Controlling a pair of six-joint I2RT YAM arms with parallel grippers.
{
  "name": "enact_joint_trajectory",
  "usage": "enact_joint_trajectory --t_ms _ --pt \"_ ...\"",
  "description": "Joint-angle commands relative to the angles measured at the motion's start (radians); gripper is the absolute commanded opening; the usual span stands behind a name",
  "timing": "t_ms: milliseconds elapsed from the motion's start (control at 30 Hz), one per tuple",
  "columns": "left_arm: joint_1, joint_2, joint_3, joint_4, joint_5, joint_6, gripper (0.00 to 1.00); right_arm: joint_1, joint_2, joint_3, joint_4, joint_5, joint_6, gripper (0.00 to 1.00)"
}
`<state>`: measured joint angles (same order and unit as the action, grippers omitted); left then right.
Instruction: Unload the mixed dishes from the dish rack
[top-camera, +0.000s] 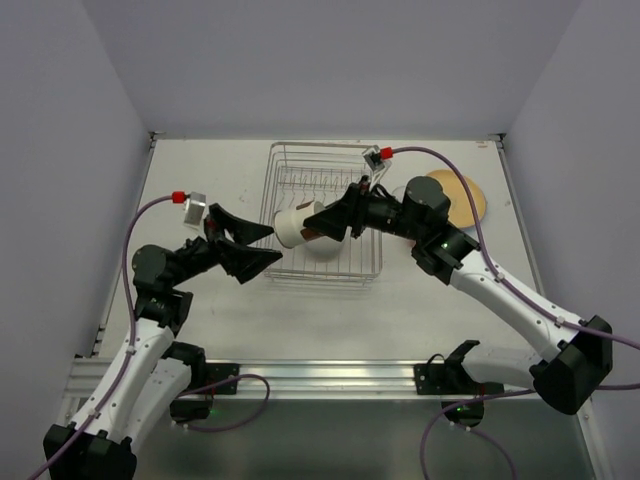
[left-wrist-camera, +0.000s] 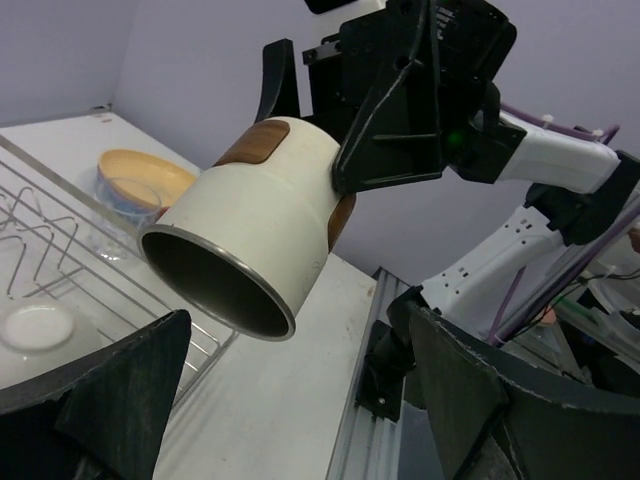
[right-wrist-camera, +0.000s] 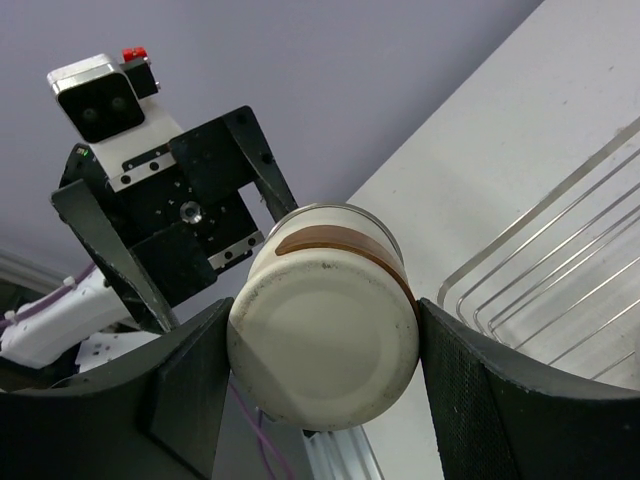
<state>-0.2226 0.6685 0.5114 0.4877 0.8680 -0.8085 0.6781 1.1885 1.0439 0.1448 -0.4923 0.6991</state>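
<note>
A cream cup (top-camera: 293, 227) with a brown band lies on its side in the air above the front left part of the dish rack (top-camera: 272, 180). My right gripper (top-camera: 318, 225) is shut on its base end, one pad on each side of the cup (right-wrist-camera: 325, 345). The cup's open mouth (left-wrist-camera: 215, 285) faces my left gripper (top-camera: 268, 245), which stands open just in front of it without touching. A white bowl (top-camera: 325, 248) sits in the rack below the cup and also shows in the left wrist view (left-wrist-camera: 35, 335).
A yellow-orange plate lies on the table right of the rack. The rack's upright tines (top-camera: 320, 180) stand behind the cup. The metal rail (top-camera: 300, 375) runs along the table's near edge.
</note>
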Motion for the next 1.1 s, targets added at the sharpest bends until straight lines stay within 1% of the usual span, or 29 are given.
enact_joint_trajectory --t_ms 0,100,400,533,567,667,700,1033,1067 --pt "0.005 0.019 -0.02 0.173 0.089 -0.118 0.94 -0.003 -0.027 -0.008 0.081 -0.069 -0.004 0.0" --pt "0.003 0.023 -0.037 0.236 0.095 -0.159 0.9 -0.005 -0.02 -0.002 0.087 -0.077 -0.003 0.0" --pt "-0.024 0.046 -0.042 0.293 0.086 -0.195 0.86 -0.002 0.022 -0.01 0.136 -0.13 0.023 0.0" --pt "-0.038 0.054 -0.047 0.319 0.063 -0.201 0.84 0.009 0.039 0.01 0.101 -0.126 0.004 0.0" --pt "-0.041 0.06 -0.045 0.324 0.062 -0.201 0.79 0.009 0.043 0.011 0.096 -0.124 0.002 0.0" --pt "-0.047 0.06 -0.045 0.342 0.046 -0.204 0.72 0.014 0.048 0.013 0.085 -0.12 -0.006 0.0" --pt "-0.047 0.056 -0.048 0.345 0.042 -0.204 0.68 0.014 0.049 0.008 0.087 -0.115 -0.006 0.0" --pt "-0.049 0.017 -0.053 0.336 -0.009 -0.201 0.51 0.012 0.049 0.001 0.081 -0.121 -0.015 0.0" --pt "-0.049 0.019 -0.056 0.347 -0.009 -0.211 0.47 0.014 0.049 -0.002 0.082 -0.124 -0.018 0.0"
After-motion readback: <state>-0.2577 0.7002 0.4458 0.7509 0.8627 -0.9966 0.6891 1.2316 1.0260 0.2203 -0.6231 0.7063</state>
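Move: The cream cup, held by the right fingers with its mouth towards the left gripper, lies about 5 cm ahead of the left hand, 5 cm to its right and 2 cm above. From the right hand, the left gripper is some 7 cm to the left, 5 cm back and 3 cm lower. The white bowl in the rack sits roughly 15 cm ahead of the left hand, 10 cm to its right and 25 cm below. The cream cup, still pinched by the right fingers, is brought about 2 cm left and back to the left gripper, turning slightly counter-clockwise and dipping about 1 cm. The left hand meets it with a small shift back, right and up, under 2.5 cm in all, turning some 5 degrees clockwise. Its wide-open fingers close to about half, one over the cup's mouth and the other outside the rim; contact can't be made out. ##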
